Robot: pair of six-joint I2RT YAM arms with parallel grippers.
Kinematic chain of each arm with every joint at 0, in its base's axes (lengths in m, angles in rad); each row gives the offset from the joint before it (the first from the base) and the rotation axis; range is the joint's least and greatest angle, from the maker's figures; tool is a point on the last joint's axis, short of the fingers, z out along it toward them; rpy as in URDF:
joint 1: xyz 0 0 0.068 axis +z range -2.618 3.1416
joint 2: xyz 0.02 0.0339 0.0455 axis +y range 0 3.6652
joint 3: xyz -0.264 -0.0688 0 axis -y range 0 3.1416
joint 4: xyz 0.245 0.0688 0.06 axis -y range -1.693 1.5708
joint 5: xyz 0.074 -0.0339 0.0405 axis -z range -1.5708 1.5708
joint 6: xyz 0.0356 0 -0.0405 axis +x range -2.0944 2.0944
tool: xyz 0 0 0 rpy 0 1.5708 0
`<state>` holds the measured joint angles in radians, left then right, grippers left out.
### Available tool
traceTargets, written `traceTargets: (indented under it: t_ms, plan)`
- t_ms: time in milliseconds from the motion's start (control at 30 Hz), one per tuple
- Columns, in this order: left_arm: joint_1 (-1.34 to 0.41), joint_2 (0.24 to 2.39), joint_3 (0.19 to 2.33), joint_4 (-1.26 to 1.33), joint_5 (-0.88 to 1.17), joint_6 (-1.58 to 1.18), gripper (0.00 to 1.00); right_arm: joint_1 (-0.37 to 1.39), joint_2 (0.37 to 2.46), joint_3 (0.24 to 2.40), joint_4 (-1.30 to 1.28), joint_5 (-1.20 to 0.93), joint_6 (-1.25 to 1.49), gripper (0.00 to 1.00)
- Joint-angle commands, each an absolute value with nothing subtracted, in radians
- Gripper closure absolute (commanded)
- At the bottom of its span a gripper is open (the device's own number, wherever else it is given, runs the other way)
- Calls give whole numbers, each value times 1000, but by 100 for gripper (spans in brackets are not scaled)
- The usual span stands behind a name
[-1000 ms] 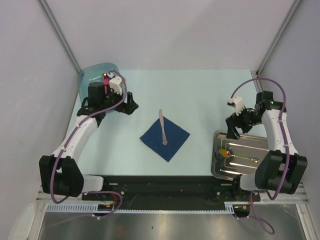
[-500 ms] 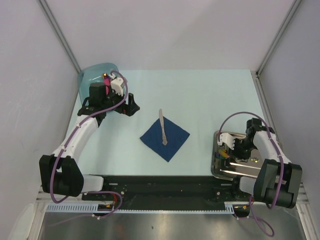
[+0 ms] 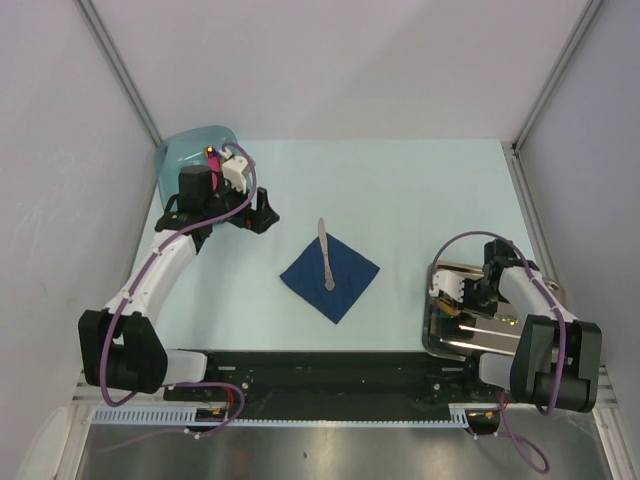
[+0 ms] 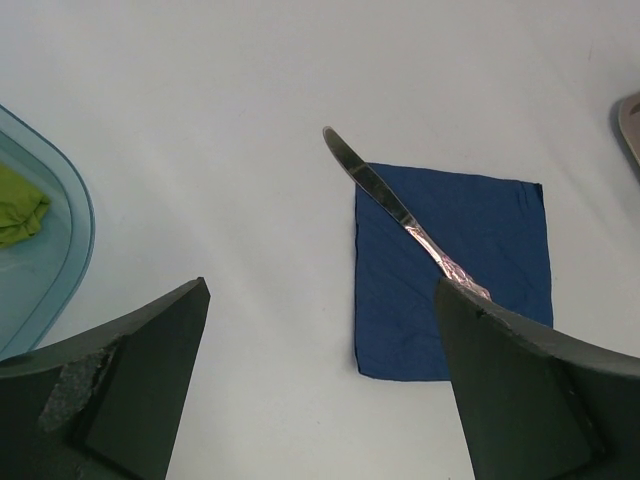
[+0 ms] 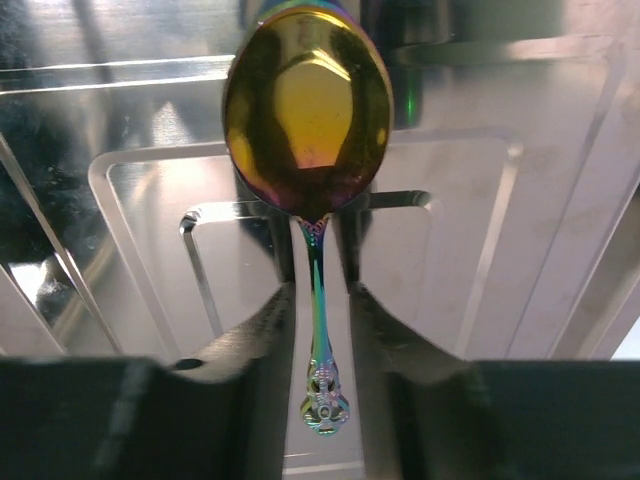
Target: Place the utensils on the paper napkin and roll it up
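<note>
The dark navy paper napkin (image 3: pixel 345 283) (image 4: pixel 470 270) lies flat at the table's middle. A silver knife (image 3: pixel 324 252) (image 4: pixel 400 210) rests across it, its blade tip past the napkin's far corner. A gold, rainbow-tinted spoon (image 5: pixel 308 110) lies in the steel tray (image 3: pixel 500 340) (image 5: pixel 520 200). My right gripper (image 3: pixel 447 305) (image 5: pixel 318 250) is down in the tray with its jaws narrowed to either side of the spoon's handle, a slim gap showing on each side. My left gripper (image 3: pixel 258 214) (image 4: pixel 322 288) hovers wide open, left of the napkin and holding nothing.
A pale teal tub (image 3: pixel 190 150) (image 4: pixel 50 250) stands at the far left behind the left wrist, with a lime-green piece (image 4: pixel 18 205) inside. The tray sits at the near right by the right arm's base. Grey walls close in on both sides.
My right arm has dropped from above the tray's far edge down into it. Its jaws have narrowed from wide open to straddle the spoon's handle. The left arm, napkin and knife have not moved.
</note>
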<state>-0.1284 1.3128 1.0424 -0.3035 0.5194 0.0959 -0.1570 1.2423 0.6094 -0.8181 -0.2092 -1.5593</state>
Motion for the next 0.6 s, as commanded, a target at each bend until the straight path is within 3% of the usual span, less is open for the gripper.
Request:
traceTargets:
  t_ms: [0,67,100,433,567]
  plan:
    - [-132,1290,1062,-308,541,132,0,-134,1253,555,-758,-192,-1551,76]
    - [-132,1289,1063,-308,541,132,0,-104,1256,561,-762,-173,-1507,97]
    - [-132,1290,1063,-308,541,132,0,-97,1258,566,-768,-170,-1491,100]
    - [-132,1282,1049,-302,552,117,0,-71,1155,788,-989,-255,-1231,100]
    - [-130,1282,1048,-298,551,107,0,50,1205,931,-1014,-288,-1008,100]
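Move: The spoon lies along the tray floor at the right hand's fingertip height, its handle already between the half-shut fingers; its middle is about 3 cm to the left and level fore and aft, the bowl pointing left. The tray's middle is some 3 cm right and 1 cm back. The napkin lies about 41 cm left and 10 cm ahead of the right hand, the knife 42 cm left and 16 cm ahead. From the left hand the spoon is roughly 57 cm right, 16 cm back and 19 cm below. Staying low over the tray at first, the right hand shuts its fingers from about a third open, pinching the spoon by its handle. It then rises with growing speed, about 5 cm up and some 2 cm left towards the napkin, turning about 10 degrees clockwise while the pinch holds. ##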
